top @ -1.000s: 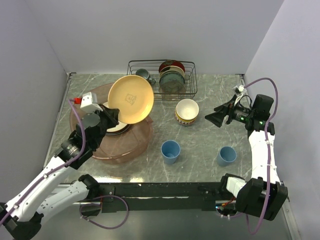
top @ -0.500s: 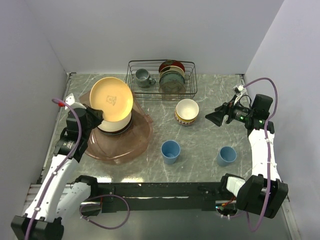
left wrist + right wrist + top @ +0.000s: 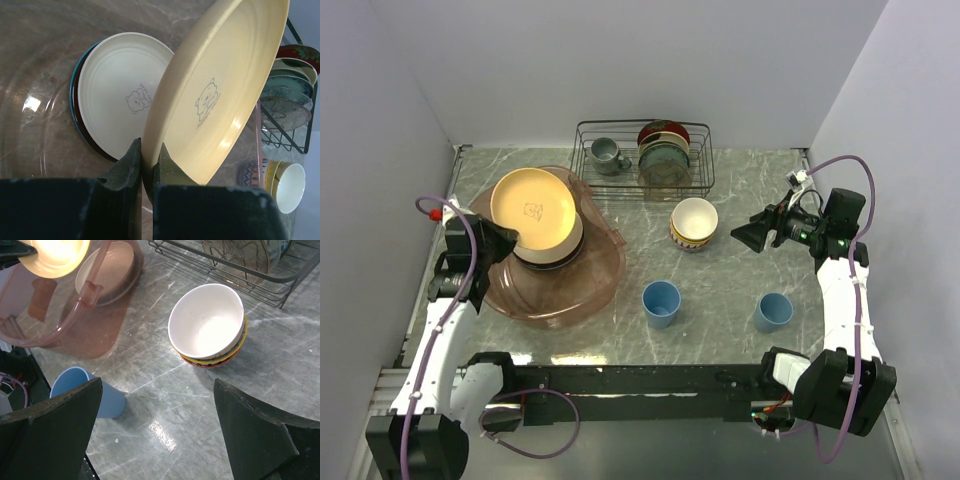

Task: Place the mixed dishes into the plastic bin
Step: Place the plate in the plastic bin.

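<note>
My left gripper (image 3: 505, 240) (image 3: 148, 155) is shut on the rim of the yellow-orange plate (image 3: 532, 210) (image 3: 220, 90). The plate hangs tilted over a stack of plates topped by a cream plate (image 3: 117, 95) inside the plastic bin (image 3: 590, 285). A cream bowl (image 3: 694, 220) (image 3: 207, 322) sits nested in a red-patterned bowl on the table. Two light-blue cups (image 3: 661, 300) (image 3: 774, 311) stand in front of them. My right gripper (image 3: 745, 236) (image 3: 160, 425) is open in the air, right of the bowls, with nothing between its fingers.
A black wire rack (image 3: 645, 158) at the back holds a grey mug (image 3: 607, 153) and upright dark plates (image 3: 663, 150). Walls close in the table on the left, right and back.
My left arm has carried the yellow-orange plate leftward and down over the stack in the bin. The right arm has not moved.
</note>
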Controlling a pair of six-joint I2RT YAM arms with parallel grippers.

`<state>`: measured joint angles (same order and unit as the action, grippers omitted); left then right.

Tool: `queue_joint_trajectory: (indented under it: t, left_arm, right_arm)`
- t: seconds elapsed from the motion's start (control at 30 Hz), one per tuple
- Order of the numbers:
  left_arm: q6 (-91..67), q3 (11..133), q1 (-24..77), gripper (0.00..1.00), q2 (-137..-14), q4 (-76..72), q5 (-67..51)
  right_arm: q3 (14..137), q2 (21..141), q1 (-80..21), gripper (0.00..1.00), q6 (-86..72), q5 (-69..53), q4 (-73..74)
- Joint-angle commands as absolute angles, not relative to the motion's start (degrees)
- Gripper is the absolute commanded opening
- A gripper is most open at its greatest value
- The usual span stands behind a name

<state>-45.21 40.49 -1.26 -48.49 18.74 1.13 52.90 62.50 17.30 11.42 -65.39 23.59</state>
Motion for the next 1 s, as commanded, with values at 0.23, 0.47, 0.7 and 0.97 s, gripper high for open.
queue_joint_trajectory:
  t: [0.23, 0.47, 0.7, 0.97]
  left_arm:
    - [-46.3, 39.6, -3.0, 0.01, -53.9, 15.0, -1.3]
    - [-45.9, 39.3, -3.3, 0.01, -57.4, 13.4, -1.8]
    - [-45.7, 39.3, -3.4, 0.01, -60.4, 11.7, -2.5]
    - [-45.4, 39.3, -3.8, 0.01, -63.3, 10.2, -3.2]
  right_arm:
    - [53.6, 62.8, 17.8, 1.00, 11.7, -64.9, 22.8]
    - [53.7, 62.8, 17.8, 1.00, 12.0, -64.8, 22.9]
    - [53.8, 62.8, 17.8, 1.00, 12.1, -64.7, 23.1]
    - [54.0, 63.1, 17.8, 1.00, 12.4, -64.6, 23.5]
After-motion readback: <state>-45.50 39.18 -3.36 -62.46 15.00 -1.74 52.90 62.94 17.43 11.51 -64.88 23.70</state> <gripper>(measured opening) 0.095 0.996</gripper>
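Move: The left hand already pinches the yellow plate by its rim; the stack of plates in the bin that it is bound for lies about 8 cm ahead of the hand, 6 cm to its right and some 16 cm below. The blue cup stands roughly 10 cm back and 38 cm to the right, the grey mug in the rack about 33 cm ahead and 23 cm right. From the idle right hand, the stack is some 54 cm left, 5 cm ahead and 21 cm below. The left hand lowers the yellow plate about 7 cm towards the stack in the bin, quickest early on and then easing, while creeping some 2 cm forward. The wrist tips its fingers roughly 10 degrees further down, so the plate's far side sinks over the white plate, and the fingers keep their pinch on the rim throughout. ##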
